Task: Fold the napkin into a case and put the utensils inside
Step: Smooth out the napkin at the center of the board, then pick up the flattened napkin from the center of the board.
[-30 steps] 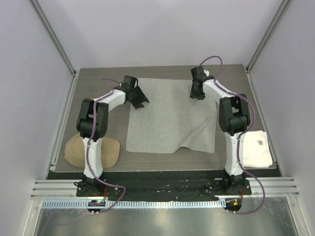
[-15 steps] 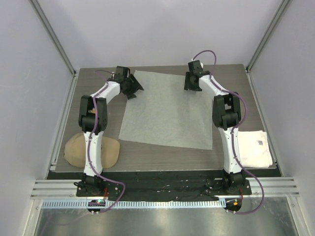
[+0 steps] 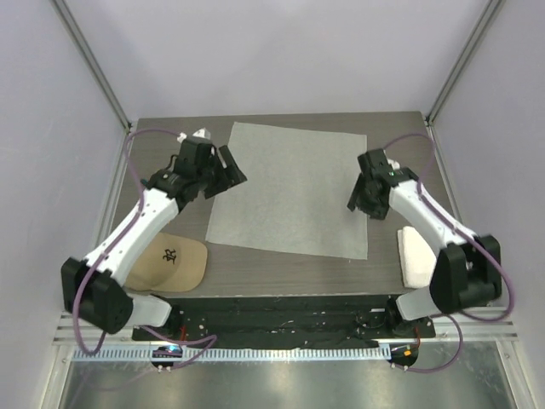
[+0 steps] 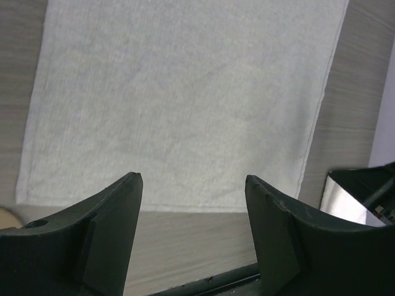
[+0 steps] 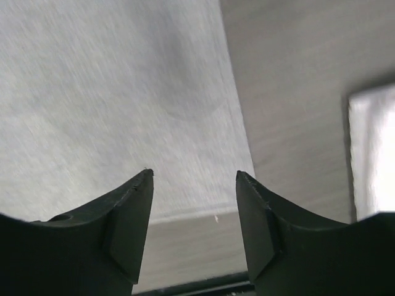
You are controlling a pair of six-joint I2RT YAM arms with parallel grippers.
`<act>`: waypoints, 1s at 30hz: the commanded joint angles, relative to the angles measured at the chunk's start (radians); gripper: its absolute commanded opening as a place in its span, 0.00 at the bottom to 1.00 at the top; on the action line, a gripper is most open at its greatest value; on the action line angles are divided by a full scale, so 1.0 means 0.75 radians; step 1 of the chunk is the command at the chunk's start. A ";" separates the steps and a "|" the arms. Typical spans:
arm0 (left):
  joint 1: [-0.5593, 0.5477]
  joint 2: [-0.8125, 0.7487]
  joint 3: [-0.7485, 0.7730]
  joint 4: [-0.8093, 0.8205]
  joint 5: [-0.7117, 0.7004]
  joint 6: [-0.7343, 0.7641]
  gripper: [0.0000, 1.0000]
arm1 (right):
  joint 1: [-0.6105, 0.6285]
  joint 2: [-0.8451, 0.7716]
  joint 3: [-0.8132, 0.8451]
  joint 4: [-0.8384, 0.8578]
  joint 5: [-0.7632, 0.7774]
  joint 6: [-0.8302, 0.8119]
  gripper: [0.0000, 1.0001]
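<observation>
The napkin [image 3: 289, 192] is a light grey cloth spread flat in one layer on the table, not shaped as a case. My left gripper [image 3: 232, 170] hovers at its left edge, open, with nothing between the fingers. In the left wrist view the napkin [image 4: 185, 92] fills the upper picture beyond the open left gripper [image 4: 193, 185]. My right gripper [image 3: 356, 203] stands open at the napkin's right edge. The right wrist view shows the napkin [image 5: 111, 92] and its corner past the empty right gripper [image 5: 194, 179]. The utensils are out of view.
A tan cap [image 3: 174, 262] with a black emblem lies at the near left beside the left arm. A thick white towel [image 3: 415, 256] lies at the near right, and it also shows as the towel [image 5: 370, 148] in the right wrist view. Grey walls enclose the table.
Both grippers have lifted off the napkin's far part, opened wider and drawn back toward the near side. The napkin, rumpled at its near edge a second ago, now lies flat.
</observation>
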 commanded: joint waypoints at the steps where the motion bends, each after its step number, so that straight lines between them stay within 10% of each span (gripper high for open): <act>1: -0.048 -0.156 -0.181 -0.118 -0.114 -0.001 0.71 | 0.009 -0.291 -0.351 -0.053 -0.017 0.203 0.58; 9: -0.069 -0.463 -0.325 -0.124 -0.052 0.007 0.71 | 0.005 -0.588 -0.697 0.067 0.003 0.389 0.47; 30: -0.071 -0.437 -0.269 -0.148 -0.067 0.057 0.71 | -0.010 -0.416 -0.787 0.170 -0.034 0.434 0.37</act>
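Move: The napkin lies flat, and its near-right corner is about 12 cm back from the right hand, 1 cm to its right and roughly 10 cm below. The napkin's middle is some 10 cm ahead of that hand and 21 cm to its left, while a folded white cloth sits about 12 cm back and 18 cm to its right. From the left hand that corner is about 15 cm back, 33 cm to the right and 20 cm down. Fingertips come down around the napkin's near-right corner, though a touch can't be made out: the right hand sweeps back about 14 cm while sinking, then eases 2 cm forward and settles lower, some 9 cm down in all. It turns about 15 degrees clockwise and narrows its still-open fingers. The empty left hand draws back about 9 cm and slightly left, staying high with its fingers open. ##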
